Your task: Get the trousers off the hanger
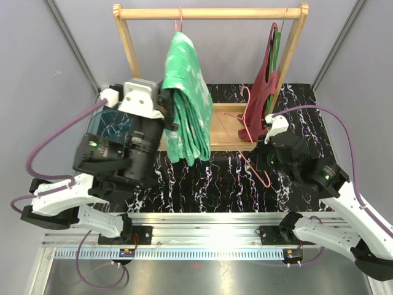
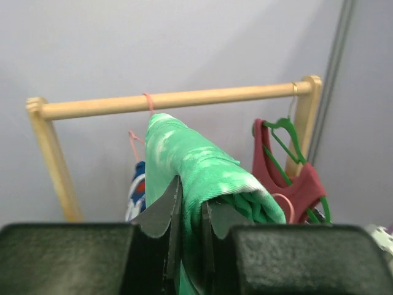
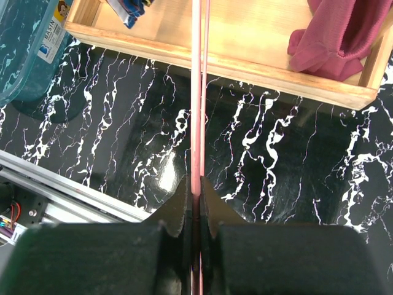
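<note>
Mint green trousers (image 1: 184,92) with white marbling are held up folded by my left gripper, in front of the wooden rail (image 1: 209,12). My left gripper (image 1: 171,117) is shut on their left side. In the left wrist view the green cloth (image 2: 202,166) is pinched between the jaws of the left gripper (image 2: 190,198). Dark blue patterned trousers (image 2: 137,192) show low behind the green pair, and a corner (image 3: 128,10) lies on the rack's wooden base. My right gripper (image 3: 195,184) is shut on a bare pink wire hanger (image 3: 196,92), which is held slanted over the table (image 1: 252,144).
A dark red garment (image 1: 263,86) hangs on a green hanger (image 2: 284,132) at the rail's right end. The rack's wooden base (image 3: 258,43) stands on the black marbled table (image 1: 209,184). A blue plastic container (image 3: 27,55) stands at the left, beside the left arm.
</note>
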You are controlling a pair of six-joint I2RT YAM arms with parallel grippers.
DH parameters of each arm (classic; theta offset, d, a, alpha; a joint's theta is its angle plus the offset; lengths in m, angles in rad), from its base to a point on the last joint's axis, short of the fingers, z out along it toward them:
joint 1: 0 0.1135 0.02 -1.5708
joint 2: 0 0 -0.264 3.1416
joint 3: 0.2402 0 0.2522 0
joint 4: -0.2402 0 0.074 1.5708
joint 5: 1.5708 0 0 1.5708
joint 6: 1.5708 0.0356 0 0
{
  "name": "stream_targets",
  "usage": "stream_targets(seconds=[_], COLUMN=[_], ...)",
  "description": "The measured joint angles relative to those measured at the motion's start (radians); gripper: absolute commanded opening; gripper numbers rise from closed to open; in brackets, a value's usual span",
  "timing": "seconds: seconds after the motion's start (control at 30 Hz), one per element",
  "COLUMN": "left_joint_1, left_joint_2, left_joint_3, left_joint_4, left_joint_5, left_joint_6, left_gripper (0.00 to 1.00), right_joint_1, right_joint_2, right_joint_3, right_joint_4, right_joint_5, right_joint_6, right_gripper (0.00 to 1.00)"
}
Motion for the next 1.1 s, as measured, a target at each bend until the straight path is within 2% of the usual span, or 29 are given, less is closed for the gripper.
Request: stream_targets(seconds=[0.1, 0.23, 0.33, 0.43, 0.53, 0.63, 0.7, 0.77, 0.9, 1.0, 1.1], left_joint_1=[0.0, 0.021, 0.117, 0.275, 0.434, 0.642, 0.79, 0.925, 1.106, 1.229, 1.292], left_joint_2=[-0.002, 0.037, 0.074, 0.072, 0.007, -0.092, -0.151, -0.209, -0.281, -0.288, -0.276], left_joint_3=[0.025, 0.051, 0.063, 0.01, -0.106, -0.169, -0.169, -0.198, -0.287, -0.374, -0.475], left_joint_4=[0.101, 0.381, 0.541, 0.587, 0.493, 0.111, -0.145, -0.307, -0.509, -0.581, -0.629], left_joint_5=[-0.041, -0.121, -0.173, -0.234, -0.281, -0.295, -0.256, -0.212, -0.143, -0.092, -0.072], left_joint_6=[0.143, 0.456, 0.632, 0.696, 0.578, 0.244, 0.019, -0.139, -0.32, -0.387, -0.413], left_gripper=[0.0, 0.0, 0.0, 0.0, 0.0, 0.0, 0.0, 0.0, 0.0, 0.0, 0.0], right_joint_1=[0.0, 0.0, 0.0, 0.0, 0.0, 0.0, 0.0, 0.0, 0.0, 0.0, 0.0], right_joint_2=[-0.005, -0.003, 0.006, 0.025, 0.042, 0.05, 0.051, 0.054, 0.061, 0.068, 0.07], right_joint_3=[-0.002, -0.008, -0.008, -0.008, -0.008, -0.008, -0.008, -0.008, -0.008, -0.008, -0.008], right_joint_4=[0.008, 0.027, 0.039, 0.052, 0.056, 0.06, 0.066, 0.074, 0.089, 0.103, 0.109], right_joint_5=[-0.001, -0.002, -0.001, -0.001, -0.001, -0.001, -0.001, -0.001, -0.009, -0.028, -0.045], right_joint_6=[-0.01, -0.019, -0.026, -0.031, -0.034, -0.039, -0.042, -0.045, -0.049, -0.051, -0.053], right_gripper=[0.0, 0.0, 0.0, 0.0, 0.0, 0.0, 0.0, 0.0, 0.0, 0.0, 0.0])
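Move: The basin that the left hand's green trousers are bound for lies some 30 cm to that hand's left, 17 cm farther out and about 55 cm below. The rack's left post stands roughly 27 cm ahead, 15 cm left and 30 cm lower; the blue trousers hang about 28 cm ahead, level sideways and 27 cm lower. From the right hand, still gripping the emptied pink hanger, the basin is around 50 cm left, 15 cm ahead and 23 cm down. Keeping the green trousers pinched, the left hand carries them away from in front of the rack towards the basin, sweeping about 35 cm left and a little forward; after barely rising it sinks nearly 20 cm, fastest at the end, while the wrist swings some 70 degrees counter-clockwise and finally tips downward. Meanwhile the right hand keeps its grip on the pink hanger and eases about 3 cm left and forward, at nearly the same height. ##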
